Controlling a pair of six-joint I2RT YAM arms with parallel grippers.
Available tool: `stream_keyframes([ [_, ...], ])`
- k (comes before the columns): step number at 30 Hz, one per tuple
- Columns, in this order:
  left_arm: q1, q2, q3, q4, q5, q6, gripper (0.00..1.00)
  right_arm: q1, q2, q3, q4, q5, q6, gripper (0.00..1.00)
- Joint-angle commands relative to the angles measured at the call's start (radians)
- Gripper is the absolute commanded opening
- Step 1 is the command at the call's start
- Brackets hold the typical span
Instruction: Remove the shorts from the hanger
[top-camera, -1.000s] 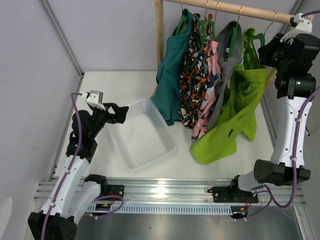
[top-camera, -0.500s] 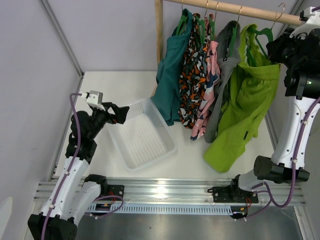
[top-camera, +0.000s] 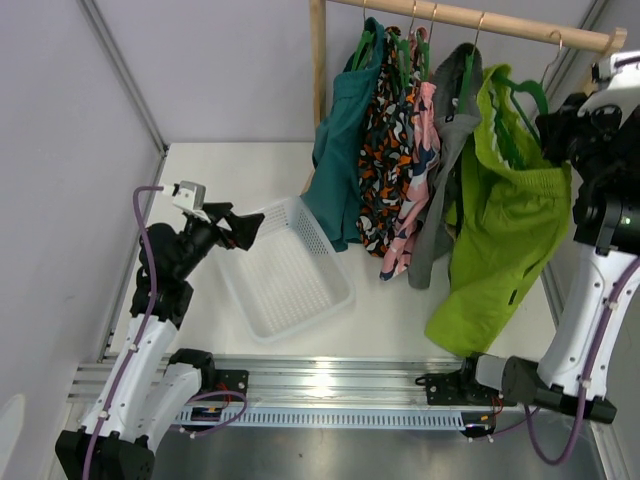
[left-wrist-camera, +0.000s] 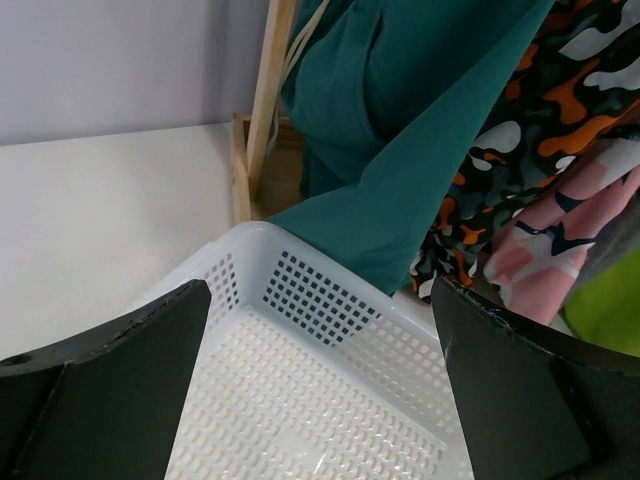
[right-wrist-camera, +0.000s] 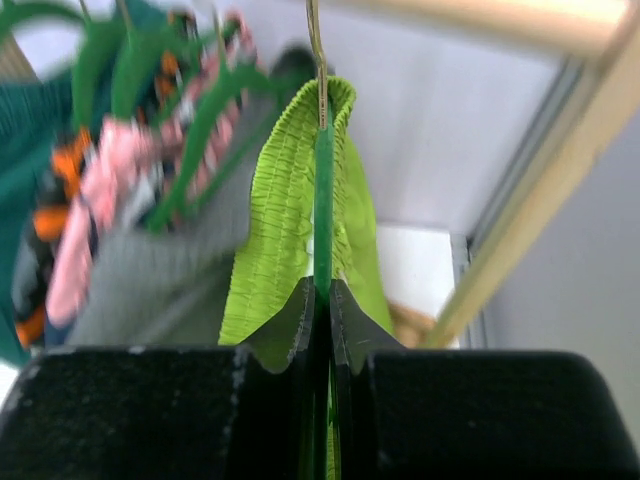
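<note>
The lime-green shorts (top-camera: 505, 225) hang full length from the green hanger (top-camera: 522, 95) at the right end of the wooden rail (top-camera: 440, 14). The hanger's metal hook (top-camera: 553, 45) sits close to the rail; I cannot tell whether it rests on it. My right gripper (top-camera: 550, 125) is shut on the hanger. In the right wrist view the gripper (right-wrist-camera: 322, 300) pinches the hanger's green bar (right-wrist-camera: 322, 190), with the shorts' ruffled waistband (right-wrist-camera: 285, 210) draped over it. My left gripper (top-camera: 248, 228) is open above the white basket (top-camera: 290, 275), its fingers (left-wrist-camera: 100, 385) wide apart and empty.
A teal garment (top-camera: 340, 150), patterned clothes (top-camera: 400, 150) and a grey garment (top-camera: 450, 150) hang on green hangers left of the shorts. The rail's wooden post (top-camera: 318, 60) stands behind the basket. A metal rail (top-camera: 330, 395) runs along the table's near edge.
My right arm has moved right and toward the near edge with the hanger. The shorts swung right with it, now hanging straight. The left arm moved slightly.
</note>
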Motion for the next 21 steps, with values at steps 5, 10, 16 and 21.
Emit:
stream_keyframes([
  [5, 0.003, 0.016, 0.041, 0.092, 0.132, -0.103, 0.99, -0.079, -0.303, -0.272, -0.127, -0.038, -0.308, 0.0],
  [10, -0.077, 0.04, 0.043, 0.095, 0.192, -0.104, 0.99, -0.081, -0.469, -0.421, -0.295, -0.099, -0.506, 0.0],
  [16, -0.239, 0.055, 0.126, -0.092, 0.104, -0.074, 0.99, -0.079, -0.571, -0.41, -0.531, -0.268, -0.709, 0.0],
  [21, -0.371, -0.018, 0.129, -0.172, 0.043, -0.181, 0.99, -0.085, -0.586, -0.406, -0.71, -0.452, -0.816, 0.0],
])
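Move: The lime shorts, on the green hanger already pinched in my right fingers, hang with their middle about 6 cm ahead of that hand, 4 cm to its left and 15 cm below. The gray shorts hang about 14 cm ahead and 12 cm left of it, some 13 cm lower. From my empty left hand the lime shorts are about 46 cm to the right, 8 cm ahead and 6 cm higher; the white basket is 9 cm right, 2 cm back, 25 cm below. I keep my right fingers shut on the hanger and swing it away from the rack, back about 19 cm, down 14 cm and somewhat left, over the front of the table, the hand rolling left side down and turning counter-clockwise. Meanwhile my left hand, still wide open and empty, sweeps right and back towards the lime shorts, turning some 20 degrees clockwise. ##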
